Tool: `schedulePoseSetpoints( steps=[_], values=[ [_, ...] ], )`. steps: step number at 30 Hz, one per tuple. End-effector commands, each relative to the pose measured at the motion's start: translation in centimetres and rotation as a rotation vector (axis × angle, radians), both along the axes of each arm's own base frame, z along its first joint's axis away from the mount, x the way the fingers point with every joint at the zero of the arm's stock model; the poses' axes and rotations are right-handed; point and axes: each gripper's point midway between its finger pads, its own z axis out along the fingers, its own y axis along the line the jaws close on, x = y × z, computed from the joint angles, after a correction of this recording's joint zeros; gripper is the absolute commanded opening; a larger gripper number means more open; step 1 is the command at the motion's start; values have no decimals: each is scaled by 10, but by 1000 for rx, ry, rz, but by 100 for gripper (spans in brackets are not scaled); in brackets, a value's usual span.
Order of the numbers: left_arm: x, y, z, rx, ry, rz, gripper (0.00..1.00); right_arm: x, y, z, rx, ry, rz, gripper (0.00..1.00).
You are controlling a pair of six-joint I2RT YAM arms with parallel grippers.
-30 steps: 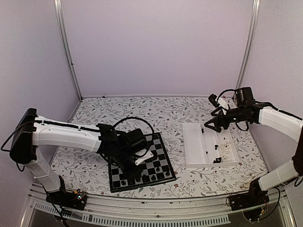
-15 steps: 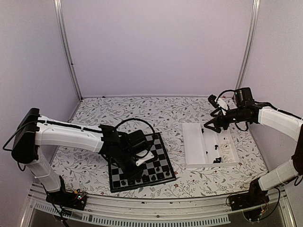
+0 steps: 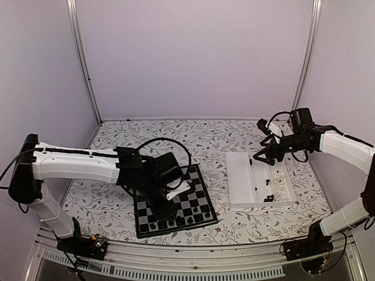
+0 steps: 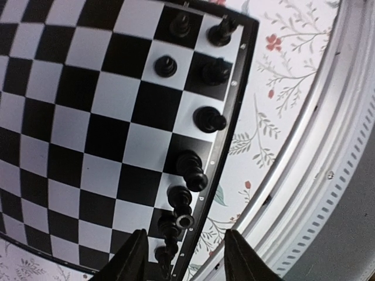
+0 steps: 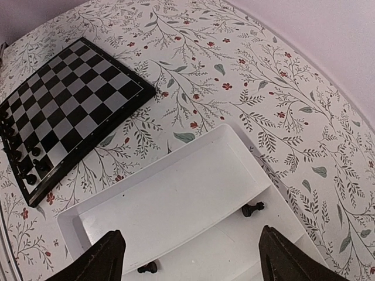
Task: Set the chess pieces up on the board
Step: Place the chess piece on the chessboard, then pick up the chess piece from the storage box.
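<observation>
The board lies at the front left of the table. Several black chess pieces stand in a row along the board's near edge, and two more stand one row in. My left gripper hangs open just above that row, with the end piece free between its fingers. My right gripper is open above the white tray, holding nothing. Several black pieces lie on their sides in the tray's narrower compartment.
The tray sits right of the board on the flowered cloth. Small pale pieces fill its right-hand compartments. The metal front rail runs close to the board's near edge. The left arm reaches across the table's left side.
My left gripper's jaws have spread apart over the row of pieces at the board's near edge, and the arm has shifted slightly. The right gripper has barely moved.
</observation>
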Motion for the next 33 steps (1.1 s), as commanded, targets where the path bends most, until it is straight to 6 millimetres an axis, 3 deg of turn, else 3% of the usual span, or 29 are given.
schedulePoseSetpoints(
  steps=[1, 4, 7, 10, 13, 20, 26, 33],
  values=[
    [6, -10, 63, -109, -90, -24, 48, 2, -12, -8, -125, 6, 20, 79],
    [28, -32, 92, -201, -181, -2, 49, 2, -26, -30, -236, 45, 19, 69],
    [63, -59, 117, -298, -290, 52, 49, 1, -36, -53, -315, 101, 12, 57],
    [89, -93, 135, -419, -331, 69, 49, -11, -40, -74, -359, 178, 56, 47],
    [100, -117, 142, -479, -310, 32, 49, -33, -38, -87, -384, 203, 197, 45],
    [135, -126, 133, -444, -277, 29, 49, -58, -29, -93, -435, 79, 449, 47],
    [141, -130, 131, -463, -259, 43, 49, -62, -21, -122, -500, 83, 545, 44],
    [142, -126, 126, -451, -244, 65, 49, -63, -14, -141, -512, 99, 589, 42]
  ],
)
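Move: Beneath the open left hand, about 5 cm down, stands the black chess piece it has just set on the board; the small black piece beside the tray's divider is some 35 cm to that hand's right and 16 cm ahead. From the right hand this divider piece lies about 6 cm back and 15 cm down; another black piece is 3 cm back and 5 cm right, a far black piece 7 cm ahead and 1 cm left. Climbing clear of the row of chess pieces, the left hand goes up some 12 cm, then forward and right to above the board's right-hand part, its open fingertips swinging out towards the tray. Meanwhile the right hand sinks about 13 cm and draws back 6 towards the divider piece, its fingers steepening downward, turning some 30 degrees counter-clockwise and narrowing by half, still empty. ##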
